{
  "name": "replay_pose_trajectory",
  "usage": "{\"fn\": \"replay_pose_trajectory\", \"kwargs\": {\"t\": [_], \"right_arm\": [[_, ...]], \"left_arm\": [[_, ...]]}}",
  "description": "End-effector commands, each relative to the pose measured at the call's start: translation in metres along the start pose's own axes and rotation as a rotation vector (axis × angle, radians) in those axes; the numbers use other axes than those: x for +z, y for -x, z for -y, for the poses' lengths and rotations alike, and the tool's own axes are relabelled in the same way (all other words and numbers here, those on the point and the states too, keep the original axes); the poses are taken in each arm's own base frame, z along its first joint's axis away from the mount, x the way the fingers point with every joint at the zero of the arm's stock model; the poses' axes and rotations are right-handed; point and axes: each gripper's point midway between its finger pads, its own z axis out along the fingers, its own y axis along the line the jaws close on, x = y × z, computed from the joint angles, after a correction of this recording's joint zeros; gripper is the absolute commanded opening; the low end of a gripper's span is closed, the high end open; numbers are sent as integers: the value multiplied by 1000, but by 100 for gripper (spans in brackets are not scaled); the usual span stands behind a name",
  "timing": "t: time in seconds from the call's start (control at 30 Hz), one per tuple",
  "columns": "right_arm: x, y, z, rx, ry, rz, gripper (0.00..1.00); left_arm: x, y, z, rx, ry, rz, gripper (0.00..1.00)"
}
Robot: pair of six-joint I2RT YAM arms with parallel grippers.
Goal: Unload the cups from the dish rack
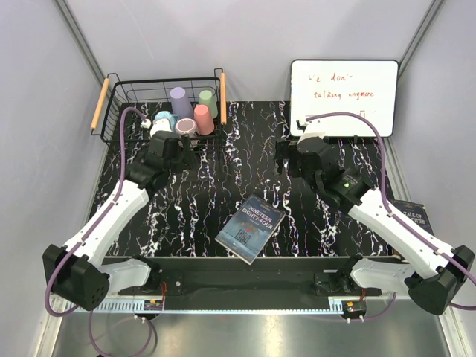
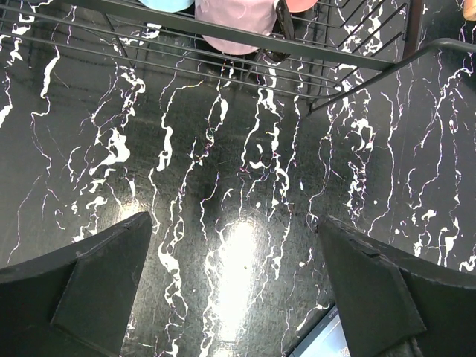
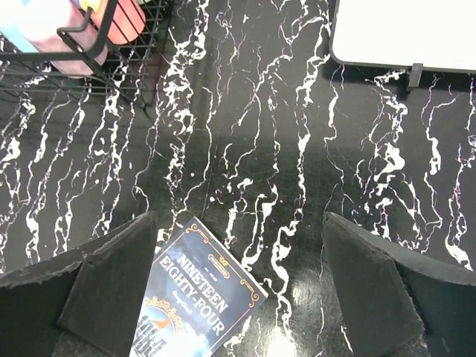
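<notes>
The dish rack (image 1: 119,82), a black wire basket with wooden handles, stands at the back left of the marbled table. Inside it are a lilac cup (image 1: 179,100), a pale green cup (image 1: 208,101), a salmon pink cup (image 1: 204,119), a light blue cup (image 1: 165,119) and a dusty mauve cup (image 1: 186,126). My left gripper (image 1: 182,152) hovers just in front of the rack, open and empty. In the left wrist view the left gripper (image 2: 234,275) faces the rack's wires (image 2: 245,36), with cup bottoms (image 2: 238,15) beyond them. My right gripper (image 1: 286,160) hangs open over mid-table, open and empty also in its wrist view (image 3: 238,290).
A dark blue book (image 1: 250,227) lies front of centre, below the right gripper (image 3: 197,305). A whiteboard (image 1: 343,97) leans at the back right (image 3: 405,33). A second book (image 1: 413,216) lies at the right edge. The rack's corner (image 3: 89,37) shows in the right wrist view.
</notes>
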Motion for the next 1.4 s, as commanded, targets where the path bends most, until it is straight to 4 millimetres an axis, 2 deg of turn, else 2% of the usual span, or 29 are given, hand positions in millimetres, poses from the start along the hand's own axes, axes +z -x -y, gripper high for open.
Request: {"fn": "replay_pose_trajectory", "kwargs": {"t": [0.0, 0.13, 0.17, 0.23, 0.27, 0.3, 0.33, 0.37, 0.4, 0.43, 0.47, 0.53, 0.6, 0.63, 0.67, 0.73, 0.77, 0.87, 0.9, 0.93, 0.97, 1.0, 1.03, 1.2, 1.37], "right_arm": [[0, 1, -5, 11, 21, 12, 100], [-2, 2, -3, 11, 18, 19, 100], [-3, 2, -3, 12, 20, 20, 100], [-4, 4, -4, 17, 25, 23, 100], [-4, 4, -5, 23, 30, 23, 100], [-5, 4, -5, 25, 30, 23, 100], [-5, 4, -5, 27, 29, 20, 100], [-6, 4, -4, 33, 25, 19, 100], [-8, 4, -4, 39, 26, 21, 100], [-9, 4, -2, 44, 23, 17, 100], [-10, 2, -3, 50, 26, 16, 100], [-13, 3, -1, 61, 29, 22, 100], [-15, 1, 0, 63, 29, 20, 100], [-16, 0, 0, 63, 30, 17, 100], [-16, -2, 1, 63, 31, 12, 100], [-18, -3, 2, 63, 31, 8, 100], [-17, -4, 2, 61, 30, 5, 100], [-18, -4, 1, 65, 33, 5, 100], [-18, -4, 1, 69, 34, 3, 100], [-17, -4, 0, 68, 35, 1, 100], [-17, -2, 1, 70, 30, 5, 100], [-14, -4, 0, 64, 25, -1, 100], [-14, -3, 1, 63, 21, 1, 100], [-8, -3, 1, 41, 7, -5, 100], [0, -8, -5, 33, 13, -25, 100]], "left_arm": [[-2, 15, 8, -6, -29, 48, 99], [-1, 30, 9, -3, -1, 70, 99], [-5, 46, 12, -13, 2, 100, 99], [1, 55, 5, -4, 82, 96, 99], [-6, 81, 10, -32, 83, 138, 99], [-4, 85, 2, -35, 132, 120, 99], [9, 86, 0, -36, 167, 88, 99], [5, 111, 5, -89, 162, 120, 99], [9, 115, -4, -114, 183, 92, 99], [27, 113, -5, -129, 198, 54, 99], [28, 129, -2, -180, 180, 71, 99], [50, 137, -5, -228, 174, 35, 99], [66, 139, -13, -257, 202, 16, 99], [70, 147, -14, -265, 208, 28, 99], [86, 138, -18, -260, 244, -1, 99], [98, 141, -26, -263, 271, -6, 99], [112, 132, -31, -256, 290, -34, 99], [130, 136, -40, -255, 311, -37, 99], [145, 130, -44, -247, 327, -58, 99], [149, 140, -44, -245, 325, -36, 99], [154, 140, -46, -228, 334, -38, 99], [169, 136, -50, -220, 352, -45, 99], [171, 145, -48, -226, 344, -27, 99], [198, 145, -56, -281, 328, -35, 99], [226, 135, -63, -280, 323, -56, 99]]}}
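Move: The blue mug, standing bottom-up in the dish rack, is about 25 cm ahead of the left hand, 9 cm to its left and some 16 cm below. Much at that height, the pink mug stands 7 cm right of the blue mug and 2 cm nearer; the purple cup is 5 cm right and 7 cm beyond it. From the right hand the blue mug is roughly 27 cm ahead, 38 cm left and 23 cm lower. Forward and up first, the left hand arcs over the rack's front edge, then swings left and sinks about 13 cm towards the blue mug, some 22 cm farther out in all. The wrist turns around 25 degrees counter-clockwise and tips down by about 10 on the way; the fingers stay wide open, ending above the mug without touching it. ##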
